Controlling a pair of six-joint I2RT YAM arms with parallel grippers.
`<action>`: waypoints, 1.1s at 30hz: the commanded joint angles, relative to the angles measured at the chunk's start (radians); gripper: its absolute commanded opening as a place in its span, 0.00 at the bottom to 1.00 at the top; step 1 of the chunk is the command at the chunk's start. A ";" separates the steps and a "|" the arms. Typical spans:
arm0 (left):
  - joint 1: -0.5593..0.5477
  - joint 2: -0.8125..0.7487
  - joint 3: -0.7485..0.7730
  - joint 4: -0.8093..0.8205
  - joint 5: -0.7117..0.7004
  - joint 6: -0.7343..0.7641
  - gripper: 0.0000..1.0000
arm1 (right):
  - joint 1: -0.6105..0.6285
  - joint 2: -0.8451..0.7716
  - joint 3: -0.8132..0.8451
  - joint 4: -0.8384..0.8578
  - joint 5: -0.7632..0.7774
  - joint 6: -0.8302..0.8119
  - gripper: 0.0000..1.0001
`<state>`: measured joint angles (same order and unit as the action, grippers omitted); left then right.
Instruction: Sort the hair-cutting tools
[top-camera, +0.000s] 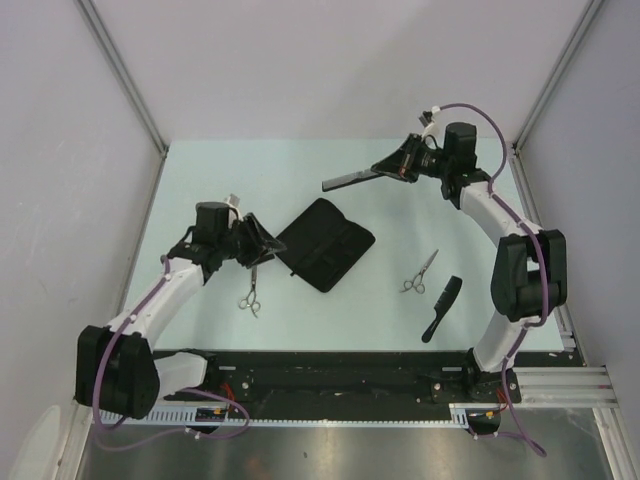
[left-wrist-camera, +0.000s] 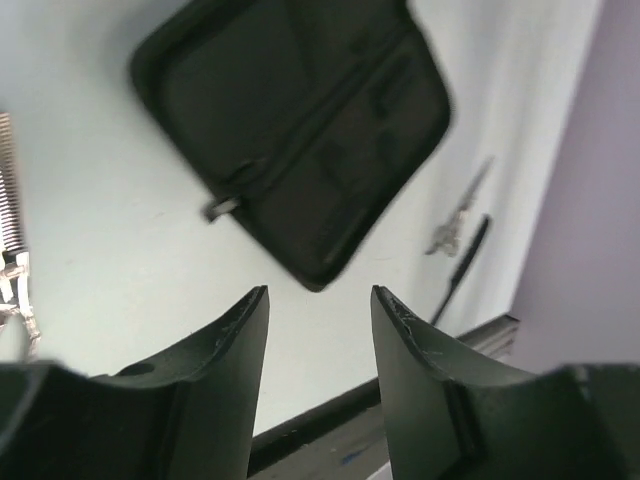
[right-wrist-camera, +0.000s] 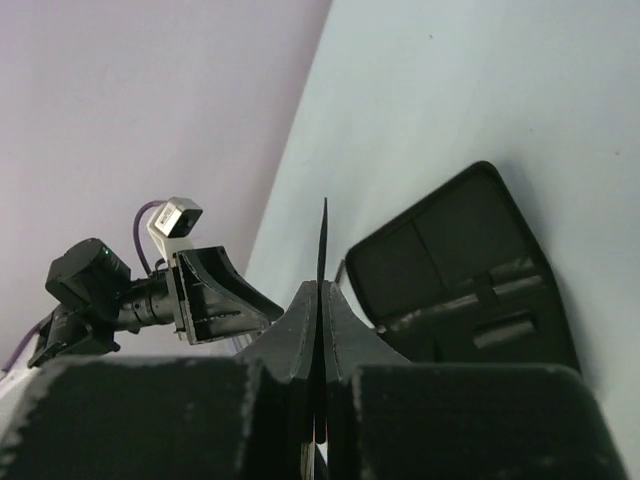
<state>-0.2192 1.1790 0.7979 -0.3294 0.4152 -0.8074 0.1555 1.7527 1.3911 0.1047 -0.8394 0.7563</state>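
My right gripper (top-camera: 392, 166) is raised over the far side of the table, shut on the long narrow black comb (top-camera: 347, 180). In the right wrist view that comb (right-wrist-camera: 323, 235) shows edge-on, sticking out from the pressed-together jaws (right-wrist-camera: 323, 287). My left gripper (top-camera: 260, 243) hovers left of the case, open, with nothing between its fingers (left-wrist-camera: 320, 292). One silver pair of scissors (top-camera: 250, 294) lies just in front of it, also seen at the left wrist view's left edge (left-wrist-camera: 12, 262). A second pair of scissors (top-camera: 421, 272) and the black handled comb (top-camera: 442, 307) lie at the right.
A flat black fabric case (top-camera: 325, 243) lies open mid-table between the arms, filling the upper left wrist view (left-wrist-camera: 300, 120) and showing at the right of the right wrist view (right-wrist-camera: 460, 270). Grey walls enclose the table on three sides. A black rail (top-camera: 340, 375) runs along the near edge.
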 joint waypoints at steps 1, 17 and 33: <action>0.000 0.036 -0.025 0.026 -0.151 0.079 0.50 | 0.001 0.062 0.009 0.003 -0.050 -0.124 0.00; -0.005 0.429 0.126 0.155 -0.207 0.123 0.35 | -0.001 0.422 0.117 0.375 -0.391 -0.047 0.00; -0.005 0.623 0.247 0.151 -0.197 0.160 0.24 | 0.001 0.628 0.502 -0.444 -0.214 -0.580 0.00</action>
<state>-0.2203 1.7924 1.0161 -0.1986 0.2295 -0.6792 0.1551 2.3310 1.8256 -0.1993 -1.0801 0.2596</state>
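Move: The open black case lies with its middle about 7 cm ahead of the empty left hand, 8 cm to its right and 14 cm below; the nearer scissors are some 5 cm back and 8 cm left of that hand. From the right hand, which already holds the comb, the case's middle is about 8 cm back, 11 cm left and 26 cm down, with the other scissors 16 cm back and 13 cm right, at table height too. The left hand sinks about 13 cm while reaching some 9 cm forward to the case's left corner, its half-open fingers narrowing to about a quarter as they come astride the rim near the zip pull and push that corner forward. Meanwhile the right hand, keeping its grip on the comb, lowers it about 16 cm towards the case and works forward some 5 cm, turning counter-clockwise so that the comb comes in over the case's far corner. ##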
